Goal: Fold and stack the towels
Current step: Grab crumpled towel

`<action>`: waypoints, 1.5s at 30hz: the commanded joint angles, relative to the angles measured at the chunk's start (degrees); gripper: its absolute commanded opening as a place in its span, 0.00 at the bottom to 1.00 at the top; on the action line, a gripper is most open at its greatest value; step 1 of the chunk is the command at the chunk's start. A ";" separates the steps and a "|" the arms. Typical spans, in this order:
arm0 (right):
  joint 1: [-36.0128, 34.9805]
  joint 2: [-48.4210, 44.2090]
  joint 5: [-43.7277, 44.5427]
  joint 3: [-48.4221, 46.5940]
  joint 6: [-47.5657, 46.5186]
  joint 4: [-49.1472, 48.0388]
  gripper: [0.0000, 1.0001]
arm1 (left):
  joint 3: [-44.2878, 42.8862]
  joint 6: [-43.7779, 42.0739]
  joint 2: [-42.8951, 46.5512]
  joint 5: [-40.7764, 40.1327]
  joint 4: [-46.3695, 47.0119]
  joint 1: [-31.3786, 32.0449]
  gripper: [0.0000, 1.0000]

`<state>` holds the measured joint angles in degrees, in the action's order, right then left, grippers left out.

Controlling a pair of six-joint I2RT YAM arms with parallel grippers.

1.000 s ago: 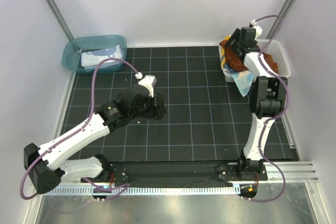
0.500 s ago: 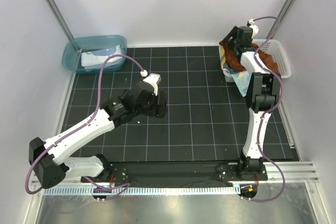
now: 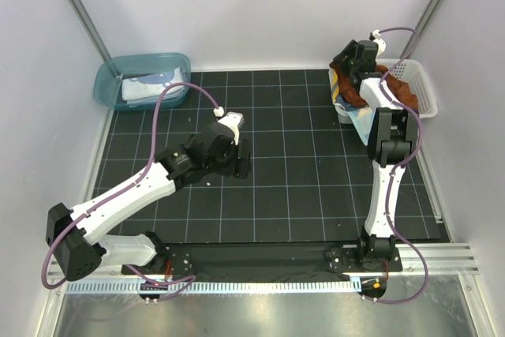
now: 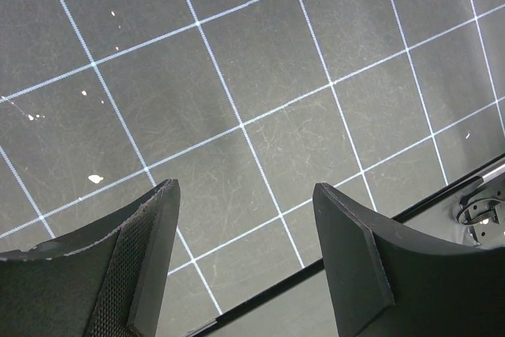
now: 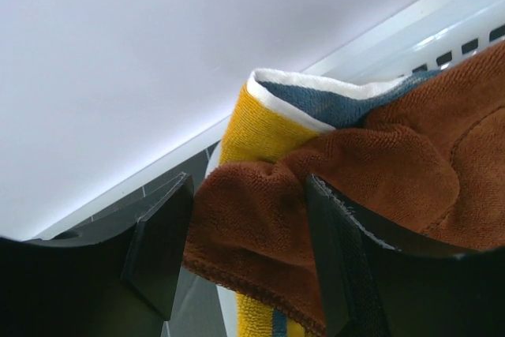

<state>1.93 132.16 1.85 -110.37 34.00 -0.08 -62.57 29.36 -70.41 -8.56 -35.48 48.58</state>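
Observation:
A heap of towels fills the white lattice basket [image 3: 424,84] at the back right. On top lies a rust-brown terry towel [image 3: 354,94] [image 5: 260,222], with a navy towel with a yellow border [image 5: 254,128] under it. A pale blue towel [image 3: 365,122] hangs over the basket's near rim. My right gripper [image 3: 342,70] [image 5: 248,187] is open, its jaws standing either side of a bunched fold of the rust-brown towel. My left gripper [image 3: 241,160] [image 4: 245,191] hangs open over the bare black grid mat [image 4: 260,92], nothing between its fingers.
A teal plastic tub [image 3: 107,89] at the back left holds folded pale cloth [image 3: 150,87]. White walls close the back and both sides. The mat's near edge and a metal rail [image 4: 481,203] show in the left wrist view.
The right gripper's jaws have narrowed around the brown towel fold at the basket. The left arm has stayed almost in place over the mat, still open.

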 commanded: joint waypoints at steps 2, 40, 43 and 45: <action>-0.26 0.21 -0.71 -2.57 1.33 -1.68 0.63 | -1.86 -0.98 0.01 -0.76 -0.29 -0.24 0.71; 3.69 -18.77 -0.35 -1.16 -1.13 6.22 0.01 | -2.38 -0.71 0.62 -1.46 -0.20 -0.50 0.69; 3.69 -18.95 -3.67 -6.34 -1.30 10.79 0.01 | -3.09 -0.36 0.71 -1.64 -0.64 -1.03 0.69; 3.60 -19.92 -5.35 -9.16 -1.30 13.17 0.01 | -3.70 -0.19 0.98 -1.64 -0.81 -1.29 0.69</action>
<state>5.76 118.08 0.43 -113.40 33.71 10.35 -63.16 29.41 -70.76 -9.41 -36.07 47.94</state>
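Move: The brown towel's far left edge lies just below the open right fingers, practically between them, while its crumpled middle is roughly 9 cm back, 9 cm right and 5 cm lower. Beneath it, the yellow-striped towel is centred some 12 cm back, 2 cm right and 7 cm below that hand; the white basket's middle is about 10 cm back, 12 cm right and 9 cm down. From the left hand, the brown towel is around 33 cm ahead, 43 cm right and 9 cm below. The right fingers close on the brown towel's far left edge, then raise it about 14 cm, drifting back and right. ##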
